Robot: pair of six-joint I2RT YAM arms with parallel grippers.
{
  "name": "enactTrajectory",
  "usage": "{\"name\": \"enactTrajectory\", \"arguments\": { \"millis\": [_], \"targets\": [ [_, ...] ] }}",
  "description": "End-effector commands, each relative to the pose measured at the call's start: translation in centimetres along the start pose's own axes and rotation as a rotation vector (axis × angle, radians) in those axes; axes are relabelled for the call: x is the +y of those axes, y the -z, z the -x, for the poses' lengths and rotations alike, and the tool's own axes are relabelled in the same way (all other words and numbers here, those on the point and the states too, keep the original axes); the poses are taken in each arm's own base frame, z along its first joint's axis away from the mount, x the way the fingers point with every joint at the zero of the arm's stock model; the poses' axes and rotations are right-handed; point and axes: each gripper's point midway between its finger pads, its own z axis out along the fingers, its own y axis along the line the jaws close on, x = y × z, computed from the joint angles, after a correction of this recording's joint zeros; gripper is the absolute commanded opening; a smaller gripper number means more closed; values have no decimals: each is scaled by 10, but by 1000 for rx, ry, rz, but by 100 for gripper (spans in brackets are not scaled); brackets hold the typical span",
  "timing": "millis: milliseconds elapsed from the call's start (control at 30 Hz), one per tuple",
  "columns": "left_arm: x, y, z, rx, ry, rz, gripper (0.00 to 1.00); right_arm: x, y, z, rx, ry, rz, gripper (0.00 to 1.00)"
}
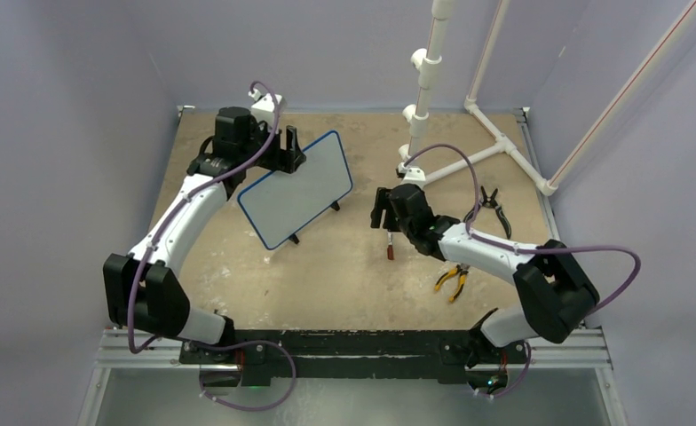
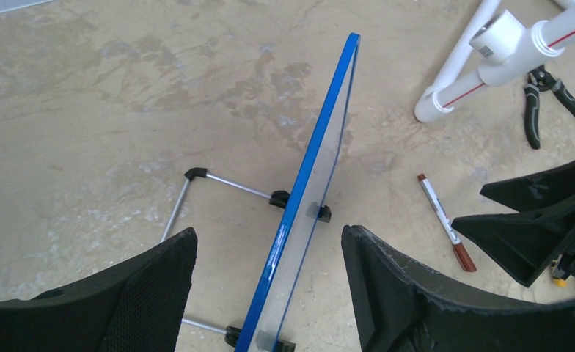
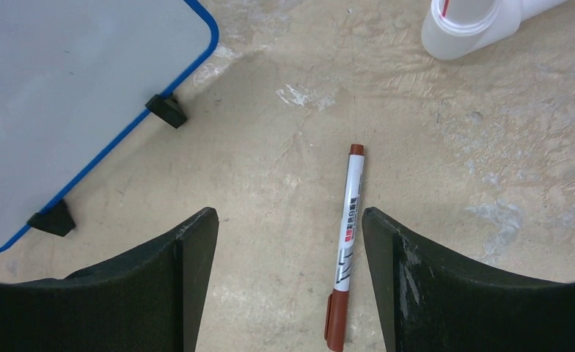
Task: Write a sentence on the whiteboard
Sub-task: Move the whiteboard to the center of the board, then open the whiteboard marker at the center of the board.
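The whiteboard (image 1: 296,188) stands tilted on small black feet at mid-left of the table, blue-rimmed (image 2: 326,117). Its face (image 3: 64,88) is plain white, and the sentence is not in view. My left gripper (image 1: 289,149) is open and straddles the board's upper edge, its fingers clear of the rim on both sides (image 2: 270,233). A white marker with a red-brown cap (image 1: 390,248) lies flat on the table right of the board. Just above it, my right gripper (image 1: 383,211) is open (image 3: 288,216). The marker (image 3: 347,235) lies between the fingers, close to the right one.
A white PVC pipe frame (image 1: 433,89) rises at the back right. Black pliers (image 1: 495,209) lie near its base, and yellow-handled pliers (image 1: 453,280) lie beside my right arm. A thin wire stand (image 2: 189,183) props the board from behind.
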Motion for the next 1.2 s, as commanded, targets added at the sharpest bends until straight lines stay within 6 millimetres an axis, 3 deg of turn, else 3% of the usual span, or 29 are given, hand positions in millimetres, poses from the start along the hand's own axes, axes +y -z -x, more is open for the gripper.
{"name": "enactTrajectory", "arguments": {
  "millis": [0,167,433,600,800,867,967,1033,1167],
  "targets": [
    [4,24,29,-98,-35,64,72,-3,-5,11,-17,-10,-54,72],
    [4,33,27,-127,-34,82,72,-20,-9,-1,7,18,-126,72],
    [-3,61,40,-277,-54,91,70,-25,-25,-24,79,44,-151,66],
    [7,77,35,-364,-39,168,70,-26,-32,-31,101,54,-160,55],
    [7,80,28,-375,-44,170,70,-31,-40,-39,135,68,-201,33],
    [12,81,28,-358,-44,195,69,-31,-40,-37,130,55,-213,30],
    [15,88,35,-375,-30,230,69,-28,-34,-28,101,28,-203,8],
    [10,93,43,-394,-23,211,69,-24,-29,-17,69,13,-186,0],
    [-18,101,62,-431,-17,83,68,-1,-8,16,-2,-21,-86,0]
  ]
}}
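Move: Just below the right hand lies the marker, about 8 cm down, 1 cm back and 1 cm to the right. From that hand the whiteboard's middle stands roughly 25 cm left and 9 cm ahead, level with it; the white pipe's foot is some 15 cm ahead and 5 cm right, the yellow pliers 12 cm back and 15 cm right. The left hand has the whiteboard's middle about 13 cm below and 2 cm back, neither left nor right. Sinking about 7.5 cm onto the marker with a slight shift to the right, the right hand tips some 10 degrees further down, shuts its open fingers around the barrel near mid-length, and then lifts about 2 cm. Still open, the left hand backs away from the whiteboard, left, up and back by 4–5 cm each, its fingers tipping up and turning counter-clockwise. ##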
